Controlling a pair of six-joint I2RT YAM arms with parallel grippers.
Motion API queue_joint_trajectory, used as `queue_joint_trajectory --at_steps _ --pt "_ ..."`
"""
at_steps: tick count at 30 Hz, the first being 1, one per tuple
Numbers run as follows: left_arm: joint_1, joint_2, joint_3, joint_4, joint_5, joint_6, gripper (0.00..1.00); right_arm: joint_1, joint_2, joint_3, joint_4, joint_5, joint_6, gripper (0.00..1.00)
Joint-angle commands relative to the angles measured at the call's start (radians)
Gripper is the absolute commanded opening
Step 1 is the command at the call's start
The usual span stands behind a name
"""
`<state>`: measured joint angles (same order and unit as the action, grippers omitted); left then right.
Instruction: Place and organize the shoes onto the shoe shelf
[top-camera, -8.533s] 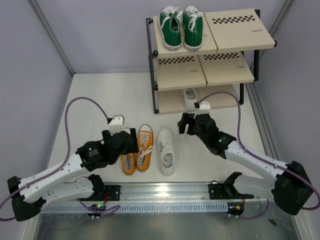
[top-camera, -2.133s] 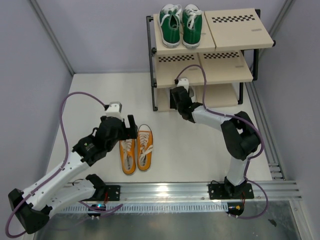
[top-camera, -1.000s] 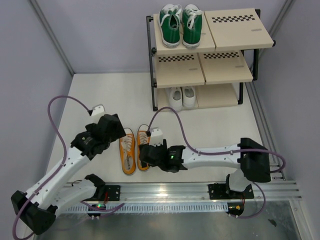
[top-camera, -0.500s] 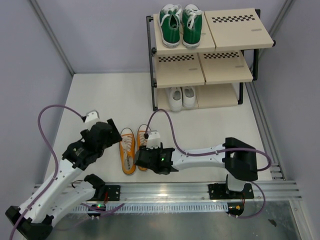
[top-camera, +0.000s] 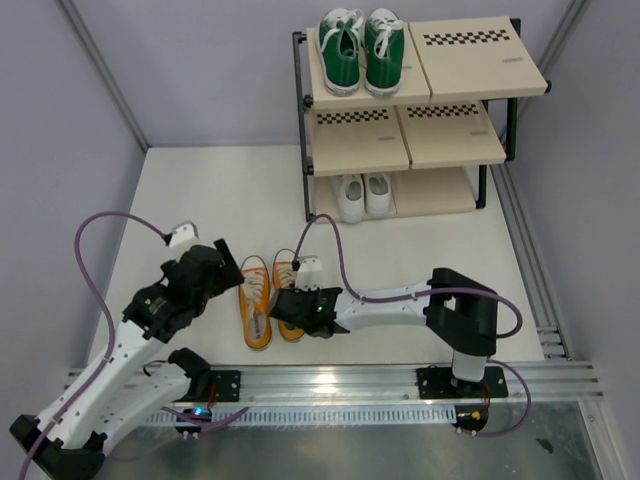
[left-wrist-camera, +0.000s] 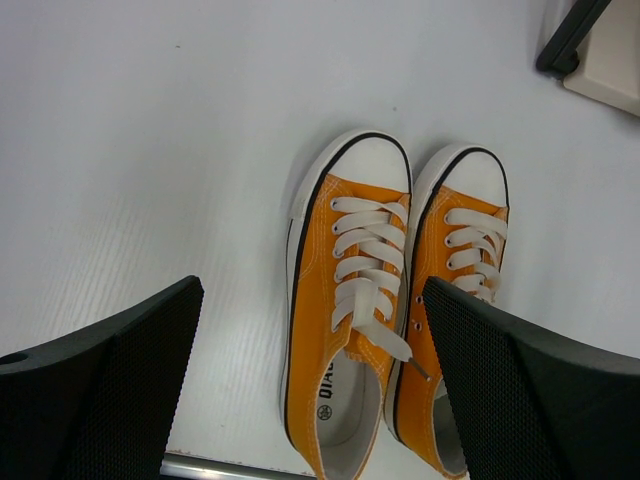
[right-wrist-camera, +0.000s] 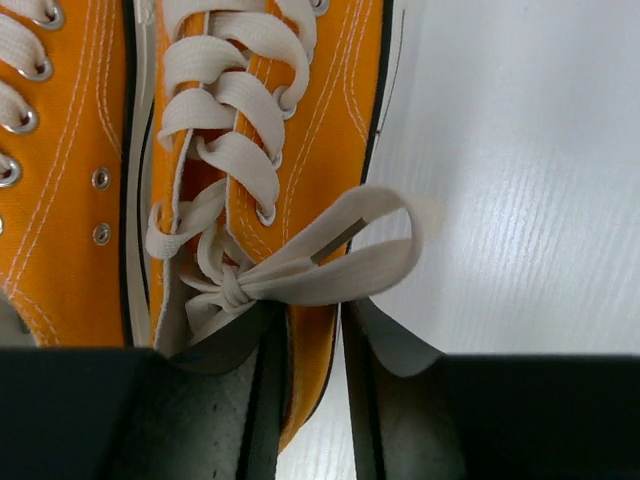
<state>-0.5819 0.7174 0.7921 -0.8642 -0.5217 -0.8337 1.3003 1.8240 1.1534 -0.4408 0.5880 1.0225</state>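
The orange shoes lie side by side on the floor in front of the arms, the left shoe (top-camera: 255, 312) (left-wrist-camera: 345, 320) and the right shoe (top-camera: 287, 278) (right-wrist-camera: 320, 120). My right gripper (top-camera: 297, 308) (right-wrist-camera: 313, 400) sits at the right shoe's heel end, its jaws narrowed onto the outer side wall, just behind the lace bow. My left gripper (top-camera: 222, 270) (left-wrist-camera: 310, 400) hangs open above the left shoe, touching nothing. The shoe shelf (top-camera: 470, 60) stands at the back. The green shoes (top-camera: 361, 50) are on its top board and the white shoes (top-camera: 362, 195) on the bottom tier.
A corner of the shelf's black frame (left-wrist-camera: 570, 40) shows at the top right of the left wrist view. A metal rail (top-camera: 330, 385) runs along the near edge, and grey walls close in both sides.
My right arm has come from the shelf to the orange pair, and its jaws have narrowed onto the right shoe's wall. My left arm has drawn back slightly to the left.
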Motion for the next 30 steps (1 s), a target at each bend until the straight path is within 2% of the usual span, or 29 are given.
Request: queue_joint_trajectory --at_steps 1,2,4,5,9,18,22,25,27,29,30 --pt "0.005 -0.010 -0.011 0.008 -0.006 -0.010 0.96 -0.038 -0.005 -0.032 0.020 0.053 0.019 0.26" --pt "0.005 -0.013 -0.011 0.008 -0.009 -0.010 0.96 -0.053 -0.011 -0.059 0.043 0.041 0.018 0.23" --pt "0.005 -0.012 -0.013 0.008 -0.012 -0.011 0.96 -0.064 -0.026 -0.070 0.054 0.030 0.007 0.05" --pt "0.005 -0.012 -0.014 0.008 -0.014 -0.012 0.96 -0.067 -0.032 -0.064 0.033 0.044 0.005 0.03" --pt "0.005 -0.016 -0.017 0.002 -0.018 -0.018 0.96 -0.065 -0.092 -0.058 -0.067 0.096 0.020 0.03" --pt "0.005 -0.013 -0.021 0.021 -0.026 -0.018 0.96 -0.067 -0.497 -0.181 -0.271 0.214 0.157 0.03" --pt "0.005 -0.001 -0.028 0.042 -0.012 -0.013 0.96 -0.071 -0.658 -0.219 -0.317 0.324 0.119 0.03" --pt "0.005 0.011 -0.027 0.047 -0.008 -0.012 0.96 -0.122 -0.747 -0.222 -0.352 0.383 0.093 0.03" --pt "0.005 0.011 -0.027 0.047 -0.008 -0.010 0.96 -0.186 -0.802 -0.228 -0.326 0.400 0.004 0.03" --pt "0.005 0.008 -0.027 0.048 -0.006 -0.007 0.96 -0.252 -0.833 -0.239 -0.225 0.359 -0.098 0.03" --pt "0.005 0.004 -0.028 0.056 0.002 -0.005 0.96 -0.330 -0.854 -0.241 -0.178 0.331 -0.228 0.03"
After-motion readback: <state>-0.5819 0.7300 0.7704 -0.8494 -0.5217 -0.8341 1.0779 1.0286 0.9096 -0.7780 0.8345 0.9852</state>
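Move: The right hand is low, its fingers astride the collar on the right side of the right orange shoe, near the heel; the shoe's middle lies about 5 cm ahead and 2 cm to the left, roughly level. The left orange shoe stands beside it, some 9 cm left of the hand and 4 cm ahead. The white shoes on the lowest shelf are about 23 cm ahead and 16 cm right. From the left hand, the right orange shoe is some 10 cm right, 3 cm back and 14 cm below. To the right and up goes the right hand, once its fingers have shut and pinched the shoe's right side wall near the heel. It pulls sideways off the left orange shoe, then climbs steeply, about 20 cm right and 15 cm up in all, easing some 4 cm forward late towards the shelf as the wrist turns about 20 degrees clockwise and tips up. ##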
